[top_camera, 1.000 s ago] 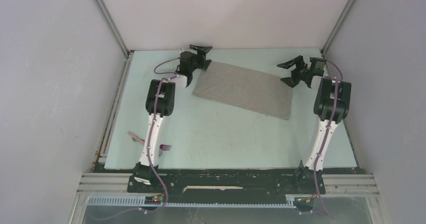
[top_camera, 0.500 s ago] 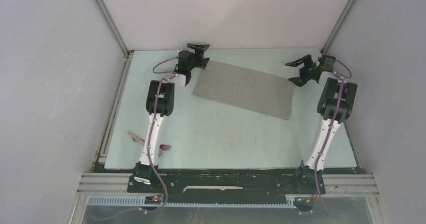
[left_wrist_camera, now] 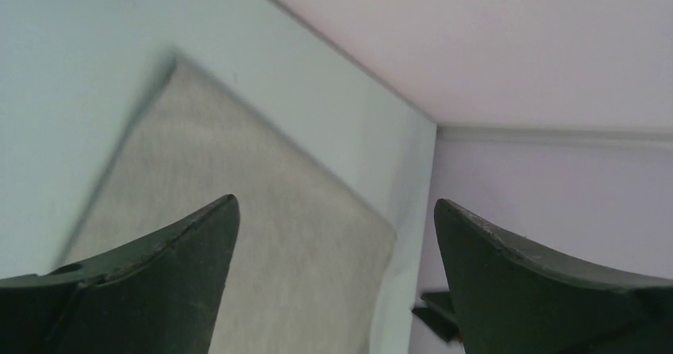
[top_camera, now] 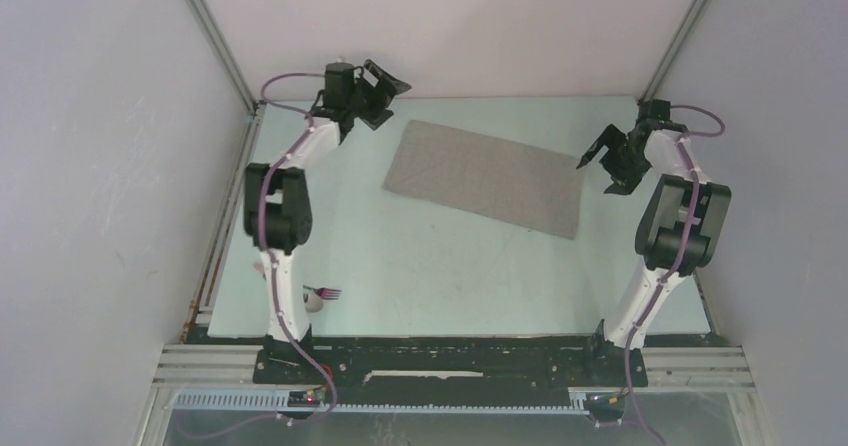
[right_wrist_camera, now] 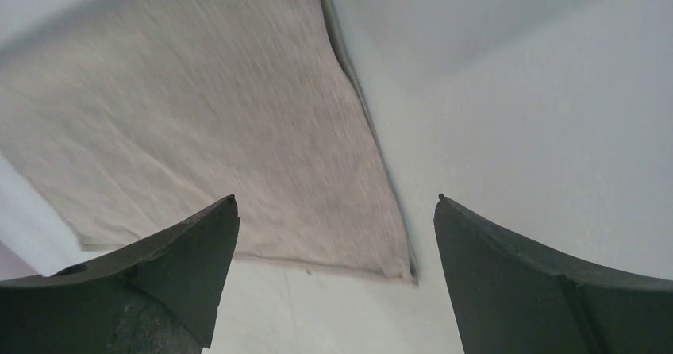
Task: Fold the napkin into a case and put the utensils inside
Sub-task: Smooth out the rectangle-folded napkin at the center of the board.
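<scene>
The napkin (top_camera: 485, 176) lies flat on the table as a light-grey folded rectangle, slanting down to the right. My left gripper (top_camera: 385, 88) is open and empty, raised off the napkin's far left corner; the left wrist view looks along the napkin (left_wrist_camera: 238, 235) between the fingers. My right gripper (top_camera: 603, 161) is also open and empty, just right of the napkin's right edge. In the right wrist view the napkin (right_wrist_camera: 198, 116) ends in a near corner between the fingers. The utensils lie at the near left: the fork (top_camera: 329, 293) and the pale spoon bowl (top_camera: 316, 306), partly hidden by the left arm.
White enclosure walls stand close on the left, right and back, with metal frame posts (top_camera: 215, 36) at the far corners. The pale green table top (top_camera: 450, 266) ends at a black base rail (top_camera: 440, 356) in front.
The left arm has swung left and back, lifting its gripper away from the napkin's corner. The right gripper has drawn off to the right and turned downward. The napkin has stayed put.
</scene>
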Motion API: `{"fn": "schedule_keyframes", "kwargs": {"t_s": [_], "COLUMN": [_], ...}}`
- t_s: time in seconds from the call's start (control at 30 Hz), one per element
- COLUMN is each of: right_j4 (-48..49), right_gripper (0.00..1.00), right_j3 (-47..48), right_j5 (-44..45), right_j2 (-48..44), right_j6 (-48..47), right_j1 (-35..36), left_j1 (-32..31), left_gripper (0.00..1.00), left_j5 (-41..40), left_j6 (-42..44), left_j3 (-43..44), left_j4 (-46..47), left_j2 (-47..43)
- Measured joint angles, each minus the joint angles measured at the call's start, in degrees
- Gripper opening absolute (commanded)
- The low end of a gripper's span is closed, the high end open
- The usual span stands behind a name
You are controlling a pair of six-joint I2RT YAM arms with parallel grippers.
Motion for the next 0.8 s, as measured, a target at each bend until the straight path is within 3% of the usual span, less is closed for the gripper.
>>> {"fn": "schedule_keyframes", "kwargs": {"t_s": [0.07,0.23,0.37,0.47,0.67,0.8], "right_j4": [-3.48,-8.72,-11.17,-11.80,-12.55,-13.18], "right_gripper": [0.98,0.80,0.71,0.68,0.72,0.71], "right_j3": [-1.14,-1.38,-0.44,1.92,6.10,8.61], "right_j5": [2.12,7.52,9.22,9.64,11.34,12.72], "right_j2": [-1.40,-0.07,1.51,4.11,9.14,11.23], "right_j6": [-1.14,-3.45,-4.70,-5.16,-6.03,-6.16], "right_j1": [1.60,4.59,4.90,5.01,6.73,8.76], "left_j1": [-0.17,-4.20,-12.28,-17.03,-18.12,-18.12], "left_gripper": [1.00,0.99,0.98,0.98,0.98,0.98], "left_j5": [0.57,1.27,3.50,4.26,2.21,0.81], "left_j6": [1.64,4.11,8.00,11.58,17.99,21.31], "left_j3": [-8.70,-32.39,-44.50,-52.61,-58.75,-58.82], "left_j4": [-1.55,-3.10,-6.05,-10.36,-18.73,-22.67], "left_j2": [-10.23,-32.79,-41.46,-48.54,-66.73,-73.26]}}
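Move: The right hand, open and empty, is just beside the napkin's right edge: its middle lies about 2 cm back and 1 cm left, some 8 cm down. The napkin's near right corner is roughly 15 cm back and 2 cm left of this hand, its far right corner about 11 cm ahead and level sideways. From the left hand, the right edge's middle lies around 24 cm back, 50 cm right and 17 cm down. Down by about 5.5 cm goes the right hand towards the napkin's right edge, first drawing back some 5 cm, then easing forward about half of that and slightly left. Its fingers tip nearly straight down and close by about a quarter. The wide-open left hand sweeps back nearly 40 cm, high over the napkin's left end to the bare board before it, turning clockwise about 30 degrees. ##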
